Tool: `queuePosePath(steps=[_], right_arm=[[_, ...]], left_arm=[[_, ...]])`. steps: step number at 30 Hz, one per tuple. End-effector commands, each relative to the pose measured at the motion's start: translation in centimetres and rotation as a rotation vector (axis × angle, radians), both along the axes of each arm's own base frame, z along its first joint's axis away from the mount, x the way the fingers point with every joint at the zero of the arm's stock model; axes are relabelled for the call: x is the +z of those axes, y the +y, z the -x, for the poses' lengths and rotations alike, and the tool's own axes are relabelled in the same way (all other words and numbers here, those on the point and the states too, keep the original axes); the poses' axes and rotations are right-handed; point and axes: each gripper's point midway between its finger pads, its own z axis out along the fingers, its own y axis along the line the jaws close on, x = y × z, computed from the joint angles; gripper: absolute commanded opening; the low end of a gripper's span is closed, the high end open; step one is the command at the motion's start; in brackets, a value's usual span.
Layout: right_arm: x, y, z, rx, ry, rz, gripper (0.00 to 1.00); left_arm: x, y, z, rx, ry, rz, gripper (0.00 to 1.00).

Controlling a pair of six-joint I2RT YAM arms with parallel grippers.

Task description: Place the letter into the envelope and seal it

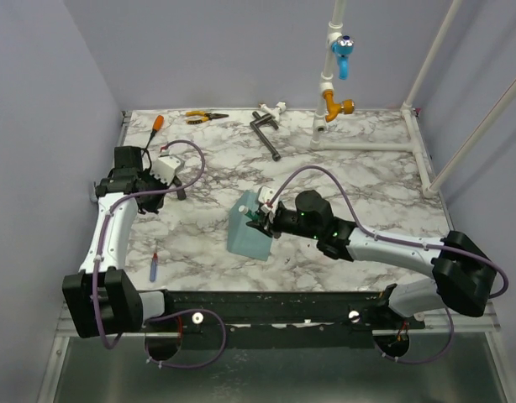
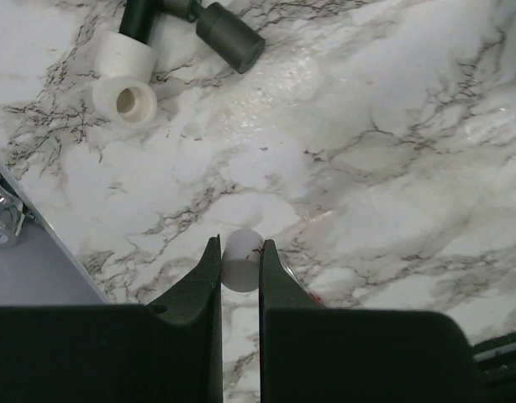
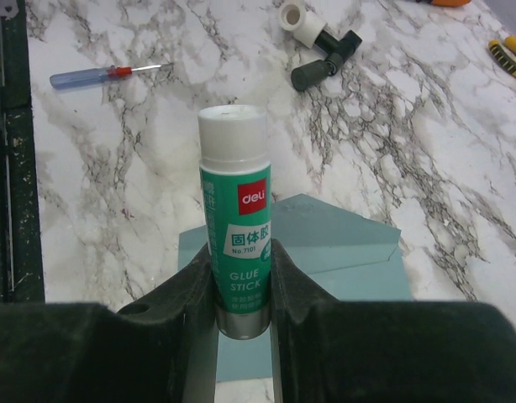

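Note:
The teal-blue envelope [image 1: 245, 233] [image 3: 346, 243] lies flat on the marble table near the front middle, its flap folded open. My right gripper [image 1: 258, 217] [image 3: 241, 252] hovers high over it, shut on a green glue stick [image 3: 234, 189] whose white end points away from the wrist. At the table's left my left gripper [image 1: 179, 186] [image 2: 239, 248] is shut on a small white cylinder [image 2: 241, 264], pinched between the fingertips well above the tabletop. The letter shows in no view.
A blue-handled screwdriver [image 1: 155, 266] [image 3: 107, 75] lies front left. A black and white pipe fitting [image 2: 182, 34] [image 3: 321, 46] sits by the left gripper. At the back are yellow pliers [image 1: 203, 117], an orange-handled tool [image 1: 155, 123], a black bar tool [image 1: 265, 134] and white piping [image 1: 329, 92].

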Motion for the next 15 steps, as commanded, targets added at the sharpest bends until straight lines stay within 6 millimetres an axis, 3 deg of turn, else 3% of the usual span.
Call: queuePosePath(steps=[1, 7, 10, 15], right_arm=[[2.1, -0.2, 0.2, -0.006, -0.029, -0.050, 0.01], [2.9, -0.6, 0.7, 0.001, -0.047, -0.079, 0.01], [2.9, -0.8, 0.8, 0.000, -0.046, -0.078, 0.01], [3.0, -1.1, 0.8, -0.004, -0.057, -0.076, 0.01]], left_arm=[[-2.3, 3.1, -4.2, 0.039, -0.107, -0.028, 0.00], [-6.6, 6.0, -5.4, 0.069, -0.067, -0.043, 0.00], [-8.3, 6.0, -5.0, 0.030, -0.047, -0.014, 0.00], [-9.5, 6.4, -5.2, 0.023, -0.069, 0.064, 0.00]])
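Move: The left hand, holding the small white cap, is above a bare table spot about 4 cm ahead, 6 cm to its left and 14 cm below. At table height, the white pipe fitting lies some 15 cm ahead and 5 cm left of this hand, the black fitting 15 cm ahead and 2 cm right, and the blue screwdriver 9 cm back and 3 cm left. From the right hand, which holds the glue stick, the envelope is roughly 8 cm ahead, 3 cm left and 16 cm below. Left hand, keeping the cap, sinks about 9 cm while swinging left, slightly forward; right lifts the glue 2 cm. ##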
